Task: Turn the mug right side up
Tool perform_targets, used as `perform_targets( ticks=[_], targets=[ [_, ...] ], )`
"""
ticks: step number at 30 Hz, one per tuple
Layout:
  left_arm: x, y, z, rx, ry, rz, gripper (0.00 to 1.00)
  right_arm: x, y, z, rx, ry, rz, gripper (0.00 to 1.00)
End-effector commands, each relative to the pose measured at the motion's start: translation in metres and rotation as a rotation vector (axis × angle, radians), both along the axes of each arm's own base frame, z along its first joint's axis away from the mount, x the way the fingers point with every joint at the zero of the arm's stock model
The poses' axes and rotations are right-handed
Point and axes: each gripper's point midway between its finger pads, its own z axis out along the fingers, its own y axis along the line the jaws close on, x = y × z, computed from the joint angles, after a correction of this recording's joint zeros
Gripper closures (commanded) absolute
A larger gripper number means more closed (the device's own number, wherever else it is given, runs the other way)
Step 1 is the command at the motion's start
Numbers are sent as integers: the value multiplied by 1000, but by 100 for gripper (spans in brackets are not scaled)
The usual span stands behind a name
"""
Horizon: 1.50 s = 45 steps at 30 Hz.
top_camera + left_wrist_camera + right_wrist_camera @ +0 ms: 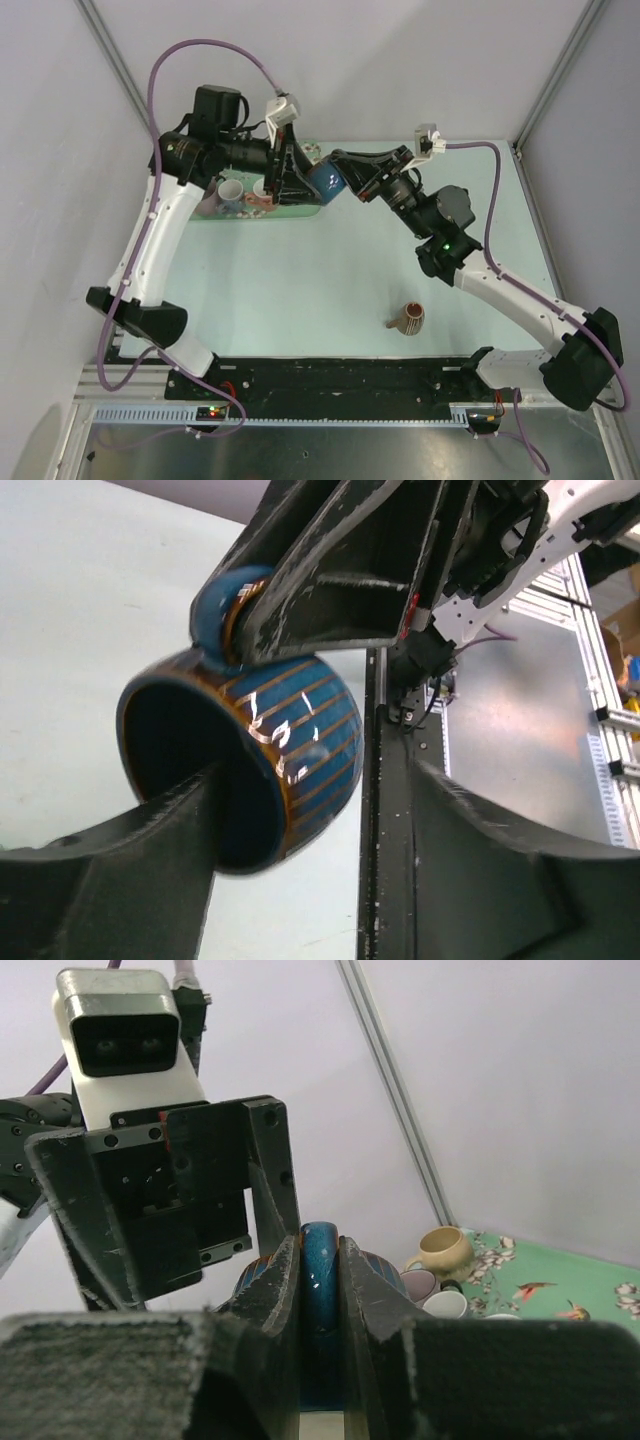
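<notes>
A blue mug (325, 178) with thin orange stripes hangs in the air above the far middle of the table. My right gripper (320, 1260) is shut on its blue handle (320, 1245), one finger on each side. In the left wrist view the mug (300, 740) is tilted on its side, its dark mouth facing down and left. My left gripper (318, 780) is open and straddles the rim: one finger (130, 860) lies across the mouth, the other finger (500, 860) stands well apart from the outer wall.
A green floral tray (300, 208) at the back left holds several mugs, among them a yellow one (445, 1250). A brown mug (408, 318) lies on its side near the front middle. Both arms meet over the tray's right end.
</notes>
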Motion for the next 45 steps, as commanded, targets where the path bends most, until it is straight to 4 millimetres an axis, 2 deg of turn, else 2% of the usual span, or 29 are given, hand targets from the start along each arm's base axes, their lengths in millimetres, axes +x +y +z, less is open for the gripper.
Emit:
perform_targets(
  ticks=[1, 4, 5, 8, 9, 11, 12, 13, 14, 15, 16, 20, 23, 27, 32, 34, 36, 40, 45],
  targets=[
    [-9, -13, 11, -45, 58, -73, 38, -12, -8, 42, 136, -95, 24, 100],
    [-5, -16, 7, -46, 88, -84, 84, -6, -6, 35, 119, -80, 20, 100],
    [-2, -16, 4, -38, 92, -73, 92, -3, -6, 32, 108, -72, 18, 100],
    [18, -15, -13, 21, 74, 9, 99, 6, -2, 16, 56, -51, 37, 100],
    [32, -12, -23, 66, 55, 76, 99, 10, 0, 8, 36, -33, 45, 100],
    [68, -2, -47, 186, -4, 228, 100, 23, 2, -15, -14, 49, 39, 78],
    [93, 8, -65, 286, -57, 333, 100, 32, 2, -33, -48, 114, 26, 59],
    [110, 16, -79, 365, -98, 402, 100, 41, 0, -47, -69, 173, 9, 34],
    [130, 25, -94, 449, -128, 469, 100, 51, -4, -68, -104, 250, -22, 17],
    [144, 31, -105, 505, -143, 514, 100, 59, -9, -84, -131, 312, -55, 9],
    [160, 37, -118, 564, -150, 558, 100, 68, -18, -106, -171, 387, -104, 5],
    [207, 44, -158, 705, -174, 640, 100, 87, -64, -171, -302, 615, -318, 1],
    [237, 39, -186, 753, -176, 654, 100, 87, -95, -204, -405, 712, -423, 1],
    [262, 32, -220, 780, -161, 651, 100, 77, -119, -224, -512, 764, -483, 1],
    [275, 27, -265, 773, -83, 622, 100, 62, -134, -233, -602, 785, -511, 1],
    [277, 24, -278, 751, -48, 607, 100, 55, -136, -237, -660, 775, -490, 1],
    [277, 21, -289, 731, -9, 591, 100, 43, -126, -240, -742, 718, -396, 0],
    [274, 21, -315, 732, 45, 554, 100, 5, -92, -236, -900, 488, -115, 1],
    [274, 28, -339, 714, 126, 539, 100, -31, -72, -233, -1006, 320, 60, 1]
  ],
)
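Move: The blue mug, held up by its handle in the right fingers, has its middle about 5 cm right and 2 cm ahead of the open left hand, level with it; from the right hand it is roughly 4 cm left and 3 below. The tray's free right corner lies some 26 cm ahead, 4 left and 37 below the left hand; the coral cup is about 9 cm left of that corner. The brown mug sits about 12 cm back, 9 right and 41 below the right hand. Barely travelling at first, the left fingers close on the blue mug's wall; the right fingers then open wide off its handle. Forward and down, about 26 cm out and 35 cm lower, the left hand carries it to the tray's free right corner, tipping its fingers downward some 45 degrees. The right hand sinks about 24 cm and moves right, first reaching forward, then drawing back. ##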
